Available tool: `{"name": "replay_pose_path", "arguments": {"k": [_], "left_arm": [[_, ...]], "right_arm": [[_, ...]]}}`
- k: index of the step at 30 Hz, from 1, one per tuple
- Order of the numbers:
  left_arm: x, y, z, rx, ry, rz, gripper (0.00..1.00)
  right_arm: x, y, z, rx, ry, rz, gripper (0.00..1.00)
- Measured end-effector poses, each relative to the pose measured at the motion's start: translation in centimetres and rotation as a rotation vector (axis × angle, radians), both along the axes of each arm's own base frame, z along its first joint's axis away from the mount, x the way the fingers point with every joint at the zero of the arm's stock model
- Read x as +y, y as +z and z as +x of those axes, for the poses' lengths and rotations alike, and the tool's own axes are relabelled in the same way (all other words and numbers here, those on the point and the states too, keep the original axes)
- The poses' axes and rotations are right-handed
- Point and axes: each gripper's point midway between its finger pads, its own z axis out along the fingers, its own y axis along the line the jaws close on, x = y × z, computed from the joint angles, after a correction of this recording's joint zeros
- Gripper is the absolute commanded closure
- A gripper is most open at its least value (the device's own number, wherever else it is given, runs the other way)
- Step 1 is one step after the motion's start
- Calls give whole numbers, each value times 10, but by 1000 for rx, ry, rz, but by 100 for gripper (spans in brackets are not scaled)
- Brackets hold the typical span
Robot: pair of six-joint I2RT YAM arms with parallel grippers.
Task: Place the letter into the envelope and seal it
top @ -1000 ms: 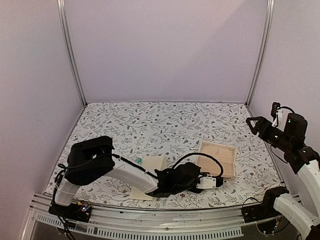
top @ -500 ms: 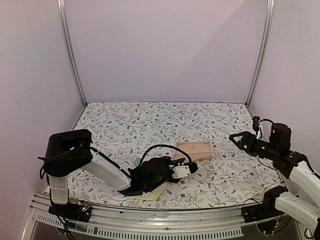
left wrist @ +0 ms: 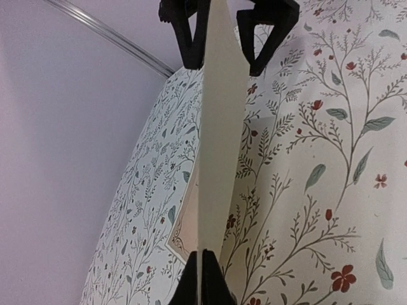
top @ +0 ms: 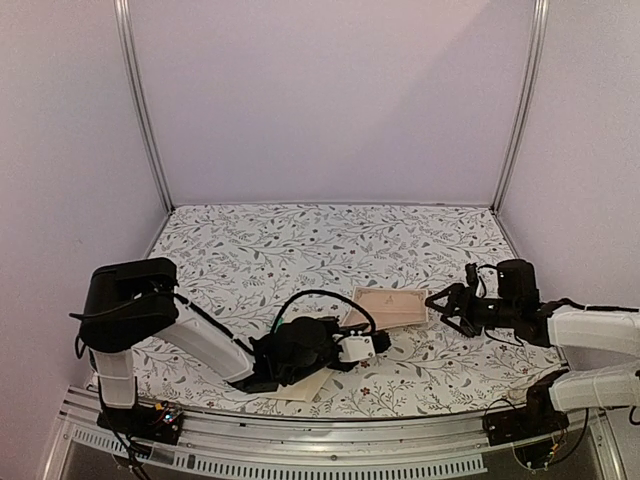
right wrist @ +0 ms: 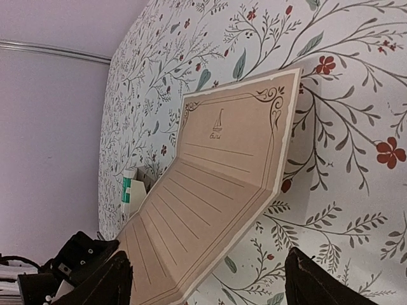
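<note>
The letter (top: 391,303), a tan sheet with a dark border and ruled lines, is lifted and bent above the floral table. My left gripper (top: 380,339) is shut on its near edge. In the left wrist view the jaws (left wrist: 202,279) pinch the sheet (left wrist: 219,121), seen edge-on. My right gripper (top: 438,304) stands open at the letter's right edge, its fingers (left wrist: 188,32) either side of the sheet without touching it. The right wrist view shows the letter (right wrist: 216,184) between that gripper's (right wrist: 203,286) spread fingers. The cream envelope (top: 300,387) lies flat under my left arm, mostly hidden.
A small green-and-white item (top: 277,323) lies beside the left arm and shows behind the letter as the green-and-white item (right wrist: 128,190) in the right wrist view. Metal frame posts and lilac walls close in the floral table (top: 300,250).
The left gripper has dragged the letter leftward and lifted it off the table. The right arm has swung down and left, bringing its open fingers to the letter's right edge.
</note>
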Motion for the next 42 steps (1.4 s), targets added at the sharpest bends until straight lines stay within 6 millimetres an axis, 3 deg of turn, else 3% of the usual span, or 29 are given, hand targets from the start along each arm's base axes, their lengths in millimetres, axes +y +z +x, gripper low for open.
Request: {"name": "replay_pose_path", "arguments": {"k": [7, 11, 14, 21, 29, 35, 39, 42], "left_arm": [[-6, 0, -3, 14, -28, 1, 100], [-8, -1, -5, 27, -42, -2, 100], [-9, -5, -8, 42, -60, 6, 100], [-12, -18, -18, 92, -113, 47, 100], [-12, -37, -29, 158, -165, 108, 100], [-12, -42, -35, 216, -200, 116, 99], [-11, -33, -33, 268, -219, 85, 76], [-10, -28, -26, 300, -214, 63, 66]], "right_arm": [[20, -28, 1, 105, 50, 26, 5], [27, -41, 1, 149, 70, 44, 20], [30, -44, 1, 155, 83, 59, 37], [38, -35, 12, 104, 110, 73, 74], [41, -31, 17, 53, 147, 50, 98], [40, -31, 11, 39, 181, 16, 100], [44, -20, 5, -13, 216, -2, 100], [48, -8, 0, -65, 248, -7, 100]]}}
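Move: My left hand still holds the letter by its bottom end. The letter's middle lies about 5 cm ahead of that hand, 1 cm to its right and 2 cm lower; the envelope is some 15 cm to its left and 2 cm back, 5 cm lower. From my open right hand, the letter's middle is about 10 cm left, 1 cm back and 2 cm lower. The glue stick lies roughly 31 cm left of my right hand, 3 cm back and 6 cm lower. With my right fingers wide open around the letter's right long edge, I slide that hand about 4 cm left and 4 cm down, shut it to pinch the edge, then lift a couple of centimetres, turning slightly counter-clockwise. My left hand keeps its grip while sinking about 4 cm and drawing back 3 cm, then rises slightly and starts to open part-way. ##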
